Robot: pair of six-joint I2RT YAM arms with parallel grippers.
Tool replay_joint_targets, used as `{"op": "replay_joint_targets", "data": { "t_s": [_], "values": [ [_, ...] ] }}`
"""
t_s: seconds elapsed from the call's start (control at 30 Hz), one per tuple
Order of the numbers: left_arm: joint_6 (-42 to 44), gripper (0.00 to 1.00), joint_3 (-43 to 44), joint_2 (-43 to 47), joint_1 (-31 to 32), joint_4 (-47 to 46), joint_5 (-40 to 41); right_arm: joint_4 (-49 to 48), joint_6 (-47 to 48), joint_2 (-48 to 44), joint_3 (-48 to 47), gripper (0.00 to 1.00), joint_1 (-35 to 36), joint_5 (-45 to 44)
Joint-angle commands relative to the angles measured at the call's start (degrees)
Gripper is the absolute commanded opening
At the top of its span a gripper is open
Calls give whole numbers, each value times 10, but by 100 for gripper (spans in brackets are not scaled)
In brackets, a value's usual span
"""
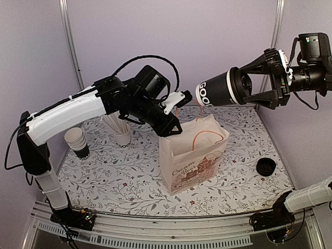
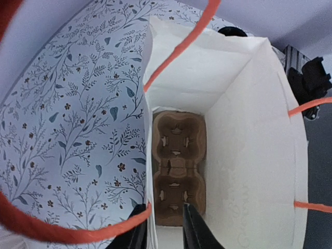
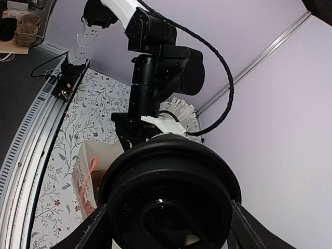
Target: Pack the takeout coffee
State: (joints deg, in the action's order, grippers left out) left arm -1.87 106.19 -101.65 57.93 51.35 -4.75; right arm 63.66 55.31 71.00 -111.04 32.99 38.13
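The takeout coffee [image 1: 220, 88], a black cup with white lettering and a black lid [image 3: 168, 202], lies on its side in the air above and right of the white paper bag [image 1: 194, 155]. My right gripper [image 1: 243, 84] is shut on its lid end, with one finger on each side [image 3: 168, 228]. My left gripper [image 1: 175, 130] sits at the bag's left top edge. In the left wrist view its jaws [image 2: 163, 207] stand a little apart astride the bag wall [image 2: 249, 155], with the orange handle [image 2: 67, 233] by the outer finger. A brown cup carrier [image 2: 179, 166] lies on the bag's floor.
A stack of lidless black cups [image 1: 78, 141] stands at the left of the floral table, with a straw holder [image 1: 122, 132] beside it. A low stack of black lids [image 1: 266, 166] lies at the right. Purple walls close in the back and sides.
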Motion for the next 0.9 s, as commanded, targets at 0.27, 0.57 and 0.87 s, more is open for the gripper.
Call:
{"op": "replay_joint_targets", "data": {
  "t_s": [0.27,0.57,0.87],
  "values": [
    [-35,53,20,91,7,-20,63,26,50,5,103,49,4,-105],
    [-62,60,-163,260,-3,-174,150,64,36,76,92,48,23,-113],
    [-92,61,-268,339,-47,-217,138,113,-10,187,25,47,87,-181]
  ]
}}
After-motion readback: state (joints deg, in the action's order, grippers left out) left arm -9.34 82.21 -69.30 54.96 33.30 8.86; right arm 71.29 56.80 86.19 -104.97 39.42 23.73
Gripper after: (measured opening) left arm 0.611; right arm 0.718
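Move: The right hand already holds the filled cup by its lid; the bag's mouth lies about 10 cm to its left, 5 cm ahead and 22 cm down, with the carrier at the bag's bottom, some 45 cm below the hand. The left hand is at the bag's left rim: the mouth's middle is roughly 6 cm to its right, 2 cm back and at about its height; the straw cup stands some 20 cm to its left, 14 cm ahead, 23 cm down. Fingers already parting at the bag's left rim, the left hand comes free, opens much wider and pulls away from the bag, about 12 cm up and 12 cm left. Keeping its grip on the lid, the right hand lowers the cup some 15 cm to the mouth, first easing forward about 5 cm, then left, while the wrist tips the cup's base roughly 30 degrees further down. ##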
